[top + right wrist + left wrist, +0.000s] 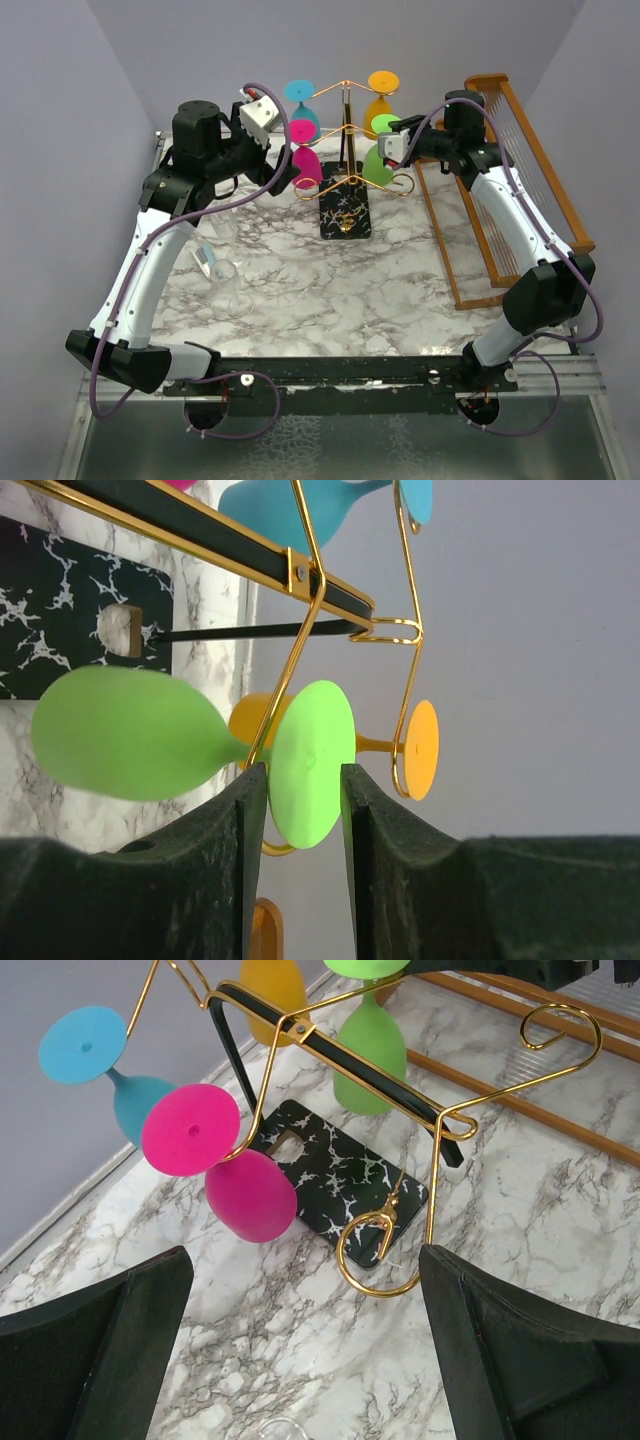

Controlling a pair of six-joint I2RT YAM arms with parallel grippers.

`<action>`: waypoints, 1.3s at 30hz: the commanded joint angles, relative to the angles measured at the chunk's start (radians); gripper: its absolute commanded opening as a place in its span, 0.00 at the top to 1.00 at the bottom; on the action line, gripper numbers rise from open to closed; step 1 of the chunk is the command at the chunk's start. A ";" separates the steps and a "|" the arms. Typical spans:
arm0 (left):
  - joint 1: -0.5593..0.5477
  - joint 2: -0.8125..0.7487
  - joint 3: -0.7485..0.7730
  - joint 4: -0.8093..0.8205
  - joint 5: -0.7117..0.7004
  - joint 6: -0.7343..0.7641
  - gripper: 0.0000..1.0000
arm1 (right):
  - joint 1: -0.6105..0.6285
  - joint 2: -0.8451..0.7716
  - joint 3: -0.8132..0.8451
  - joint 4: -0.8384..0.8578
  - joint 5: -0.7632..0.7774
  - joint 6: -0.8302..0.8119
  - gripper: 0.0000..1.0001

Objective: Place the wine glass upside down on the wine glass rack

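Note:
A green wine glass hangs upside down in a right-hand scroll arm of the gold wire wine glass rack. Its round foot sits between my right gripper's fingers, and a gap shows beside it. My right gripper is open around that foot. From above, the green glass hangs right of the rack's post, with the right gripper at it. My left gripper is wide open and holds nothing. It hovers over the marble left of the rack's black speckled base.
Pink, teal and orange glasses also hang on the rack. A clear glass lies on the marble table beside the left arm. A brown wooden slatted rack stands along the right edge.

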 commanded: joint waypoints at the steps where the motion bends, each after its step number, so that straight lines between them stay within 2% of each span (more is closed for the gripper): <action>1: 0.006 -0.030 -0.011 0.007 0.001 0.020 0.01 | 0.010 -0.031 0.009 -0.019 -0.071 0.034 0.63; 13: 0.009 -0.042 -0.028 -0.038 -0.154 0.097 0.01 | 0.011 -0.048 0.035 -0.070 -0.203 0.108 0.56; 19: 0.022 -0.063 -0.060 -0.080 -0.234 0.168 0.01 | 0.011 -0.061 0.068 -0.072 -0.287 0.207 0.49; 26: 0.046 -0.085 -0.074 -0.172 -0.362 0.248 0.01 | 0.011 -0.109 0.069 -0.072 -0.370 0.372 0.35; 30: 0.082 -0.098 -0.073 -0.243 -0.391 0.284 0.01 | 0.011 -0.166 0.030 -0.049 -0.362 0.486 0.29; 36: 0.172 -0.117 -0.109 -0.302 -0.387 0.283 0.04 | 0.011 -0.274 -0.062 0.002 -0.237 0.739 0.26; 39: 0.208 -0.126 -0.144 -0.310 -0.399 0.270 0.07 | 0.011 -0.341 -0.107 -0.006 -0.199 0.780 0.25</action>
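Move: The green glass hangs upside down right at my half-open right fingers, its middle about 8 cm below them, 1 cm ahead and 2 cm left; the orange glass is some 9 cm ahead, 2 cm left and 2 cm lower. For my empty left hand, the farther clear glass stands level ahead, about 16 cm left and 28 cm down. Of that glass, the light-blue block lies 5 cm nearer and 5 cm left, the nearer clear glass 16 cm nearer and 2 cm right. I back my right hand about 12 cm away from the hung green glass, first nearly level, then climbing some 7 cm, spreading its fingers clear of the foot and turning the wrist roughly 30 degrees. Meanwhile my wide-open left hand swings about 14 cm left and 6 cm down towards the farther clear glass, its wrist swivelling counter-clockwise and rolling left side up. ##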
